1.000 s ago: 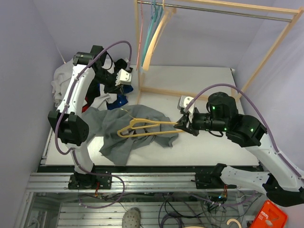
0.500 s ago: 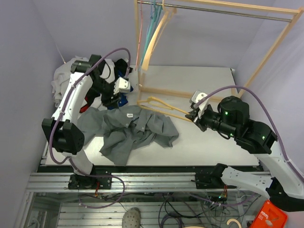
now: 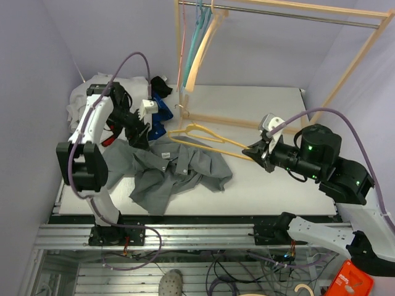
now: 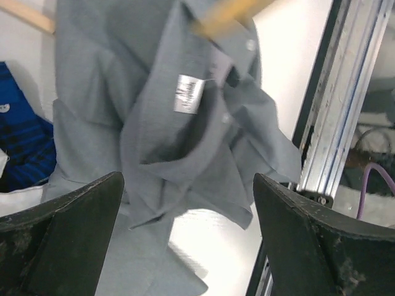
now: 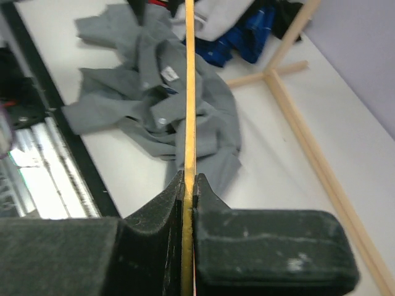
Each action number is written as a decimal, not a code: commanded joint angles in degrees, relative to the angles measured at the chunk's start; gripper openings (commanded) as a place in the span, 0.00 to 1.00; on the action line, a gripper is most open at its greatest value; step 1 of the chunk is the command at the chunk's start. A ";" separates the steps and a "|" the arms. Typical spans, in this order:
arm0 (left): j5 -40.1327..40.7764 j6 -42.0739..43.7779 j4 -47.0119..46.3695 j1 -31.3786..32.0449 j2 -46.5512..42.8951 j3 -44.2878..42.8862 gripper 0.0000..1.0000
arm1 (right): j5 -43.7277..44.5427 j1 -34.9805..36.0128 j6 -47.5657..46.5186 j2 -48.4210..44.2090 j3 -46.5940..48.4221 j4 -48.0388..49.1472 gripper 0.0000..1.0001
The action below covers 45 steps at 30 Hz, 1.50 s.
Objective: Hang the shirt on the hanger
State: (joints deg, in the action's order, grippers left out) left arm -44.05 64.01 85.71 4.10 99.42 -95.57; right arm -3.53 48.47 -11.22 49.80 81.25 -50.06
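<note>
The grey shirt (image 3: 176, 169) lies crumpled on the table at the front left, its white neck label facing up. My right gripper (image 3: 254, 151) is shut on the yellow hanger (image 3: 203, 135), which it holds in the air over the shirt's far edge, hook end toward the left. In the right wrist view the hanger (image 5: 189, 92) runs edge-on out of the shut gripper (image 5: 189, 185) above the shirt (image 5: 154, 111). My left gripper (image 3: 141, 126) hangs open over the shirt's back left edge. Its wrist view looks down on the shirt (image 4: 185, 123) through the empty gripper (image 4: 188, 234).
A pile of white (image 3: 83, 102) and dark blue (image 3: 159, 114) garments lies at the back left. A wooden rack (image 3: 185, 68) stands behind, its base bar (image 5: 308, 148) on the table, with teal, pink and cream hangers (image 3: 199, 37) on its rail. The metal rail (image 4: 333, 123) marks the table's front.
My right gripper has lifted the hanger off the shirt and carried it back and to the right. My left gripper has come nearer, over the shirt's back edge, and opened wide.
</note>
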 commanded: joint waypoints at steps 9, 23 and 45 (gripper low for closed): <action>-6.70 -4.88 0.24 -1.42 16.58 -4.59 0.97 | -6.68 0.01 6.27 -5.61 0.01 0.23 0.00; -5.24 -5.74 0.23 -0.82 18.81 -3.55 0.89 | -5.74 -0.03 4.11 -5.29 -1.89 0.82 0.00; -1.91 -12.07 0.24 2.84 22.83 -10.93 0.19 | -7.43 -0.04 3.11 -4.42 -2.38 -2.82 0.00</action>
State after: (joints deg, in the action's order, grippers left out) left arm -46.85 52.97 85.47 6.66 123.90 -103.13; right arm -9.80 48.49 -6.70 45.01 79.15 -52.40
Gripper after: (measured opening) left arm 0.244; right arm 0.029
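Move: The open left hand is above the shirt's collar edge, which lies about 3 cm ahead, 3 cm to the right and 9 cm down. The hanger's free end hangs some 8 cm right of this hand, 4 cm farther out and 5 cm higher; the blue plaid cloth is roughly 15 cm ahead, 4 cm right and 14 cm down. From the right hand, gripping the hanger, the collar edge is about 15 cm ahead, 27 cm left and 28 cm down. The left hand drops about 7 cm and edges forward onto the shirt's collar edge, its fingers swinging some 25 degrees back towards the base, then pauses wide open before easing lower and rightward and closing on a fold beside the white label. Meanwhile the right hand, still gripping the hanger, draws it back about 3 cm, rising and sinking again slightly, then holds it there. ##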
